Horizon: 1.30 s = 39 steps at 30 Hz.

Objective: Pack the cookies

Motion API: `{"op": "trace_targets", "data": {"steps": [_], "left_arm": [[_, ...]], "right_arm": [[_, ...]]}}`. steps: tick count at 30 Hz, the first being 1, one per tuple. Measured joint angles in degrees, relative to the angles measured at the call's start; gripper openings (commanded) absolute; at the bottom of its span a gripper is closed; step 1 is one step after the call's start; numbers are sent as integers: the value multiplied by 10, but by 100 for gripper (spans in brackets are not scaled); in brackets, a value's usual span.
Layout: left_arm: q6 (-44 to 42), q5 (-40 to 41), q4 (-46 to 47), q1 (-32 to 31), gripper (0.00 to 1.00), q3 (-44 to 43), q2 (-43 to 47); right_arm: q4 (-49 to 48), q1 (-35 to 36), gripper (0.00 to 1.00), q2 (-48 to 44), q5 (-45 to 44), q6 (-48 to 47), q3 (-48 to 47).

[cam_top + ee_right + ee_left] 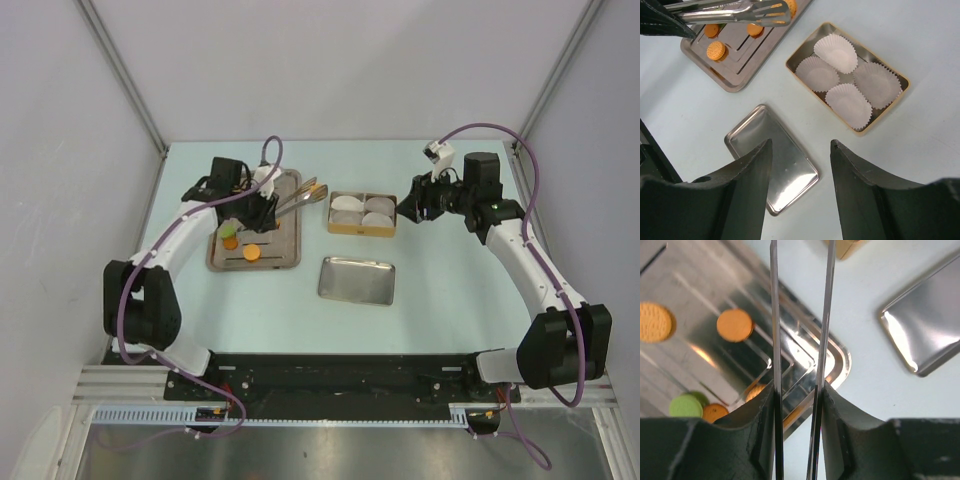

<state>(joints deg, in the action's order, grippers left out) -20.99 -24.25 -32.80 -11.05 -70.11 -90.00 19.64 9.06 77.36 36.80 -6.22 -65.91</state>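
Several orange cookies (252, 253) and one green cookie (229, 231) lie on the ridged metal tray (285, 250) at the left. In the left wrist view the orange ones (735, 324) and the green one (685, 406) lie left of the fingers. My left gripper (265, 205) (800, 390) is shut on the handle of metal tongs (300, 197) (774, 315), which reach toward the gold tin (362, 231). In the right wrist view an orange cookie (790, 6) sits at the tongs' tip (740, 12); I cannot tell if it is gripped. My right gripper (405, 210) (801, 142) is open and empty beside the tin.
The gold tin (900, 92) holds several white paper liners (837, 52). A flat silver lid (357, 280) (772, 160) (925, 325) lies in front of the tin. Grey walls close in the table at the back and sides.
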Motion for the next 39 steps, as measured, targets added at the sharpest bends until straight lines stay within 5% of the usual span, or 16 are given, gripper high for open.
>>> {"op": "trace_targets", "data": {"steps": [15,39], "left_arm": [[0,12,-9,-110,27,-75,-53],[0,47,0,-128,28,-68,-85]], "right_arm": [[0,-10,54,2,-2,-1,0],[2,-14,54,4,-1,-1,0]]}}
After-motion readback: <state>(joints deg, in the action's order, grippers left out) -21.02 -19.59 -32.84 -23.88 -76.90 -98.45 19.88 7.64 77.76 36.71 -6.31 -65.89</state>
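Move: The left hand holds the tongs with a cookie in their tips. From it, the aim, the box of paper liners, has its middle about 25 cm to the right, 6 cm ahead and 10 cm below. The silver tray lies roughly 22 cm right and 11 cm back, the cookie tray's middle 4 cm left and 5 cm ahead, both some 12 cm below. From the right hand, the box is about 13 cm left, 8 cm ahead and 20 cm below. Left hand swings tongs and gripped cookie about 8 cm right over the box, rising, then sinking 5 cm. ##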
